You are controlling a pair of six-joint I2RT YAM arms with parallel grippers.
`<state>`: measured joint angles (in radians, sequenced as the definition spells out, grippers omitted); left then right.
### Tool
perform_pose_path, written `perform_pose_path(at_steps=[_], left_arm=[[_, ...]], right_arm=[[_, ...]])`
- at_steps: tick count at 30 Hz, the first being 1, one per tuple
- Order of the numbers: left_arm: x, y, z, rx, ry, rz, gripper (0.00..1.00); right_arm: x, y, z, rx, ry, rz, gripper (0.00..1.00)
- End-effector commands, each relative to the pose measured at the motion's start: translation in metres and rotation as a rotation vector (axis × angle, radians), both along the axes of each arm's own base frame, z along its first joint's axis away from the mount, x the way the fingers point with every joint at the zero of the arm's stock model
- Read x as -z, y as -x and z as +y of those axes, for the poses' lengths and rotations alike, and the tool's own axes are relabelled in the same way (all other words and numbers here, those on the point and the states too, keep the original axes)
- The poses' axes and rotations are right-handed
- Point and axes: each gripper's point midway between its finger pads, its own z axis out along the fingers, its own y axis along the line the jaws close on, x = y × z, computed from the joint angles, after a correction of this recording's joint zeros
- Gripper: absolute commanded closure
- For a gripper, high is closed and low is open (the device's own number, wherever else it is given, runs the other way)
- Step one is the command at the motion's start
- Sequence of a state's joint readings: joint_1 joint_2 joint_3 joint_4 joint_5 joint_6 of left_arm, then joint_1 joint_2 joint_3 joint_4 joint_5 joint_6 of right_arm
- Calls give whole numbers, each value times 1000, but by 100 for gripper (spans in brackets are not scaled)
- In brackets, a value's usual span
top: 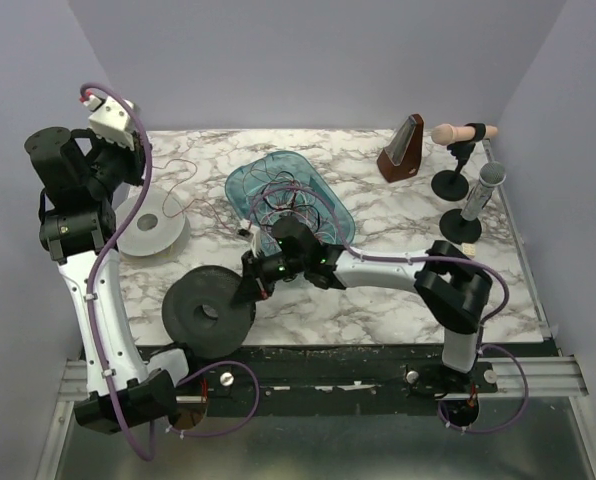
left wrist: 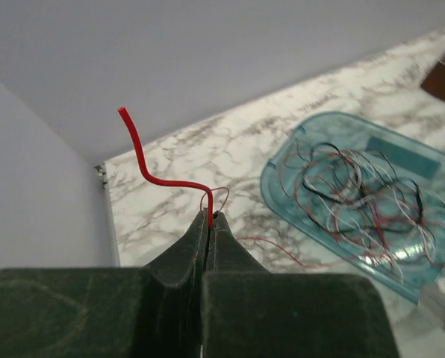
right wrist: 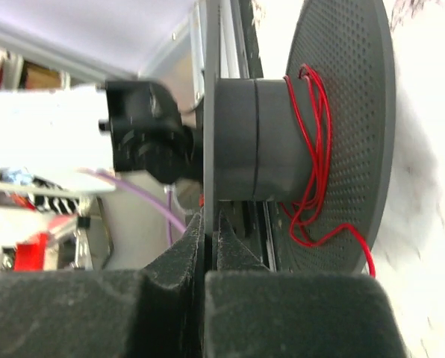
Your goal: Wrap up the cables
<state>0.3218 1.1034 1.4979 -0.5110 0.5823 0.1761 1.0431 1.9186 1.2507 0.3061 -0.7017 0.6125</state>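
The cables (top: pixel 290 205) are a tangle of thin red, black and white wires in a teal tray (top: pixel 248 185); they also show in the left wrist view (left wrist: pixel 364 198). My left gripper (left wrist: pixel 210 218), raised at the far left (top: pixel 141 160), is shut on one red cable (left wrist: pixel 151 173), whose free end sticks up past the fingertips. A thin red strand (top: pixel 193 195) trails from there to the tray. My right gripper (right wrist: pixel 210 220) is shut on the thin flange of a dark grey spool (top: pixel 210 310). Red cable (right wrist: pixel 312 149) is wound in a few turns on the spool's hub (right wrist: pixel 245 142).
A white round spool (top: pixel 148 228) lies under the left arm. A brown metronome (top: pixel 402 150), a microphone on a black stand (top: pixel 458 150) and a grey tube on a stand (top: pixel 475 205) are at the back right. The table's front edge has a black rail (top: pixel 378 365).
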Motion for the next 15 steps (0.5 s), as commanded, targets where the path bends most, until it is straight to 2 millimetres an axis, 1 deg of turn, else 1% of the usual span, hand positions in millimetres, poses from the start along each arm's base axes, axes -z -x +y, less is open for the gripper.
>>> perform_pose_path(at_steps=[1, 2, 3, 5, 8, 9, 13, 15], left_arm=[[28, 44, -60, 343, -121, 115, 100], [35, 51, -69, 402, -164, 135, 100], [46, 61, -82, 461, -191, 175, 100], [65, 78, -102, 571, -220, 240, 100], [100, 105, -125, 710, -230, 374, 100], [113, 119, -140, 786, -257, 421, 100], [149, 153, -172, 932, -296, 570, 100], [163, 170, -184, 1013, -300, 642, 100]], right_arm=[[-1, 12, -45, -117, -24, -250, 99], [-2, 14, -55, -120, -17, -304, 99], [2, 13, -64, -120, -6, -357, 99], [-3, 9, -80, -106, -3, -446, 99], [-4, 0, -103, -81, -1, -527, 99], [-5, -2, -110, -87, -1, -584, 99], [-2, -13, -136, -69, 13, -720, 99], [1, -19, -146, -61, 17, -776, 99]])
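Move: The grey spool hangs in the right hand, its middle about 8 cm left of the finger pads, 2 cm back and 5 cm below. The left hand, gripping the red cable, has the spool roughly 21 cm back, 8 cm right and 30 cm below. The cable basket lies some 2 cm ahead, 26 cm right and 38 cm below the left hand; the white spool is 2 cm back, 6 cm left and 38 cm below it. The grey spool, still pinched by the rim of one flange, is carried about 12 cm to the right by the right hand, which rolls some 30 degrees to turn its upper face towards the robot. Meanwhile the left hand keeps the red cable pinched and swings right, back and down, about 25 cm in all, in towards the spool, yawing some 50 degrees clockwise and tipping downward. ##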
